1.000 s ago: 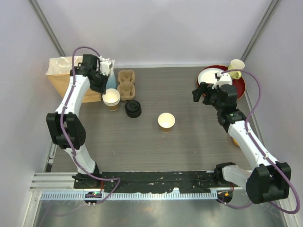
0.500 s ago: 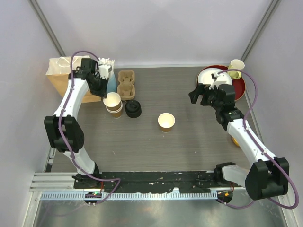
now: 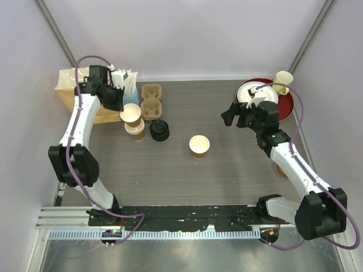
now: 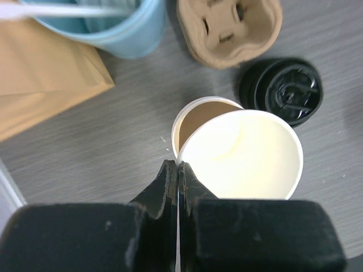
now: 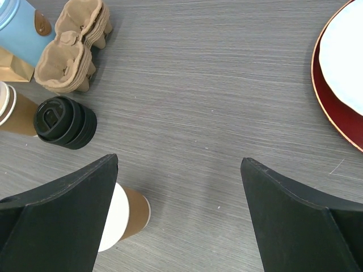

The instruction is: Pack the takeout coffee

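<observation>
My left gripper [image 4: 177,164] is shut on the rim of an open kraft-paper cup [image 4: 238,153], holding it just above another cup [image 4: 195,116] that stands on the table. In the top view this held cup [image 3: 130,113] hangs over the standing stack [image 3: 135,130], at my left gripper [image 3: 120,105]. A third open cup [image 3: 199,145] stands alone mid-table; the right wrist view shows that cup [image 5: 127,218] beside the left finger. Black lids [image 3: 159,131] sit stacked next to the cups. My right gripper [image 3: 229,116] hovers open and holds nothing [image 5: 178,161].
A pulp cup carrier [image 3: 151,101] lies behind the lids. A light-blue cup of straws [image 3: 127,85] and a brown paper bag [image 3: 79,96] stand at the back left. A red plate [image 3: 286,105] holding a white plate and a yellow mug [image 3: 282,80] is at the back right.
My left gripper has lifted the top cup off the stack. My right gripper has drifted slightly left, still open.
</observation>
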`<state>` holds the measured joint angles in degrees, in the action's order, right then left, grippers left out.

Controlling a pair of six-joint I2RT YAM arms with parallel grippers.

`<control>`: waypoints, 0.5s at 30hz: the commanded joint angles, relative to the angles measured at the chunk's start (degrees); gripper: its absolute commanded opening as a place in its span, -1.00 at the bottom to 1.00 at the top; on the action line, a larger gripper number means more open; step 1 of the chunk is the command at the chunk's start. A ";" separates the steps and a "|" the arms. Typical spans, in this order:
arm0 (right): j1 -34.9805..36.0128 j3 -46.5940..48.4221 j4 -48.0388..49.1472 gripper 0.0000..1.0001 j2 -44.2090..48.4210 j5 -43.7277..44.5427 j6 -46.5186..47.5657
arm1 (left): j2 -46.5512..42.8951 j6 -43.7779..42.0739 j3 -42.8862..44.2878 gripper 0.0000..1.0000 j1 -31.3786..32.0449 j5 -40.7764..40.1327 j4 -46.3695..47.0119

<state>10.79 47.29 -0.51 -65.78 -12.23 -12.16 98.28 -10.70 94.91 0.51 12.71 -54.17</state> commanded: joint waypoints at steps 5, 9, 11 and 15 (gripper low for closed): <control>0.29 2.28 2.27 0.90 1.26 -1.13 0.65 | -9.86 1.56 11.07 -1.00 -0.25 3.28 0.04; 0.37 2.37 2.18 0.90 1.53 -1.13 0.56 | -11.00 0.42 12.67 -1.00 2.55 4.43 -2.51; 0.37 2.55 2.10 0.89 1.62 -1.13 0.47 | -11.53 -1.07 10.66 -1.00 8.08 3.91 -4.09; 0.29 2.63 1.75 0.90 1.88 -0.95 0.39 | -10.66 -5.64 4.15 -1.00 20.12 3.19 -6.03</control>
<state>10.83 47.37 -0.51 -65.71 -12.78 -12.16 86.46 -11.81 104.38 10.66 14.17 -55.18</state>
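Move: The left hand holds a cup pinched by its rim, its bottom still nested in the cup stack, whose middle is about 4 cm to the right, 1 cm back and 12 cm below. The standing cup, towards which this one is carried, lies roughly 32 cm right, 11 cm back and 13 cm below. The black lids are some 14 cm right and 1 cm back, the cup holder 10 cm right and 14 cm ahead. From the idle right hand, the standing cup is about 17 cm left and 8 cm back. With the fingers kept shut on the rim, the left hand draws the cup out of the stack almost straight up, about 15 cm and fast, while the wrist tips back some 20 degrees so the fingers point less steeply down. Only near the top, once the rise is spent, does the hand swing right, about 7 cm and gathering speed, easing slightly back and turning a little clockwise, carrying the cup sideways to the standing cup's side. ##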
